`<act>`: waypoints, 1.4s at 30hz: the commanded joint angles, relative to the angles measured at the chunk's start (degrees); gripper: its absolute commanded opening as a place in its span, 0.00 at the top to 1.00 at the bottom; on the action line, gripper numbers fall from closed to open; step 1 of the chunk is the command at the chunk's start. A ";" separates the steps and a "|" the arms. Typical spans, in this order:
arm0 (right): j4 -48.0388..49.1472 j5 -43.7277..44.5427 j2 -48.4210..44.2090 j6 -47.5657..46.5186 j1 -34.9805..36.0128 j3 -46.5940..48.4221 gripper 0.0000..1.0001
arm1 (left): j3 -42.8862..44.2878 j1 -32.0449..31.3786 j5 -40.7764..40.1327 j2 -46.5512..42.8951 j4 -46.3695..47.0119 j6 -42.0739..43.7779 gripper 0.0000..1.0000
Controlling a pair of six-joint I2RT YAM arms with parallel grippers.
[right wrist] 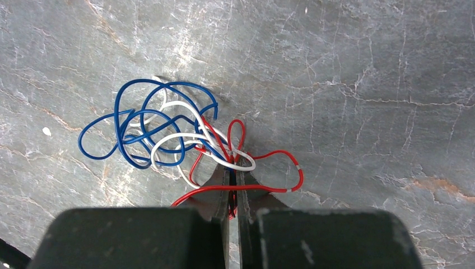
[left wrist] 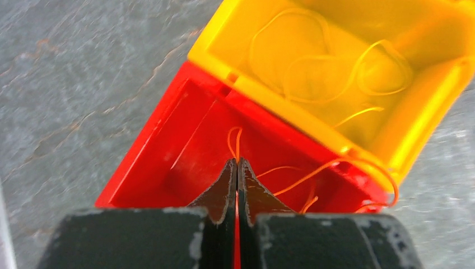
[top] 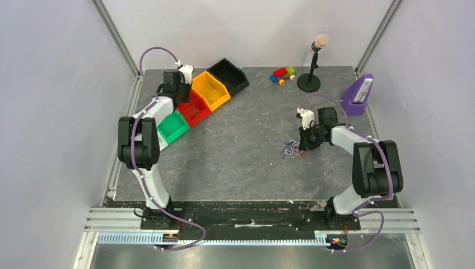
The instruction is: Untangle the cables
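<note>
A small tangle of blue, white and red cables [right wrist: 168, 131] lies on the grey table, also in the top view [top: 289, 149]. My right gripper [right wrist: 231, 168] is shut on the tangle's near edge, with red and white strands pinched between the jaws; it shows in the top view [top: 303, 147]. My left gripper [left wrist: 236, 163] is shut on a thin orange wire [left wrist: 236, 141] and hangs over the red bin [left wrist: 162, 168], where more orange strands [left wrist: 313, 174] lie. Yellow wires [left wrist: 313, 61] lie in the yellow bin [left wrist: 431, 112]. In the top view the left gripper [top: 180, 95] is at the bin row.
Green [top: 172, 126], red [top: 196, 112], yellow [top: 212, 89] and black [top: 231, 75] bins stand in a diagonal row at the back left. A toy car [top: 283, 74], a microphone stand [top: 310, 70] and a purple holder [top: 357, 95] stand at the back right.
</note>
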 commanded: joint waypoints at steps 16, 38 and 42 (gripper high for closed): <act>-6.88 -1.54 0.06 -2.23 -0.29 -0.25 1.00 | 8.73 -0.36 0.62 1.99 -11.76 7.27 0.73; 10.74 -23.50 -3.99 8.04 15.19 0.06 1.00 | -19.82 -13.50 44.75 -23.89 -12.96 -12.61 0.26; 11.66 -26.01 -5.10 9.41 17.22 0.04 1.00 | -26.03 -19.50 46.24 -23.44 -1.52 -19.26 0.27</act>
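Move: The left hand, shut on the orange cable, hangs over the red bin, whose middle is about 8 cm below and 2 cm back. From this hand the yellow bin is about 7 cm ahead and 9 cm right, the green bin 8 cm back and 10 cm left, the red-white-blue tangle 23 cm back and 48 cm right. The right hand already pinches the tangle's edge; its middle lies 4 cm left. Clear mid-table is 14 cm left, 4 cm back. The left fingers let go of the orange cable over the red bin, opening wide after a short sway of about 4 cm left and back again. The hand then sweeps back and right towards the tangle, arching up and sinking again, while turning clockwise. The right hand keeps its pinch, carrying the tangle some 14 cm left to meet it, slightly back and up, turning counter-clockwise. ##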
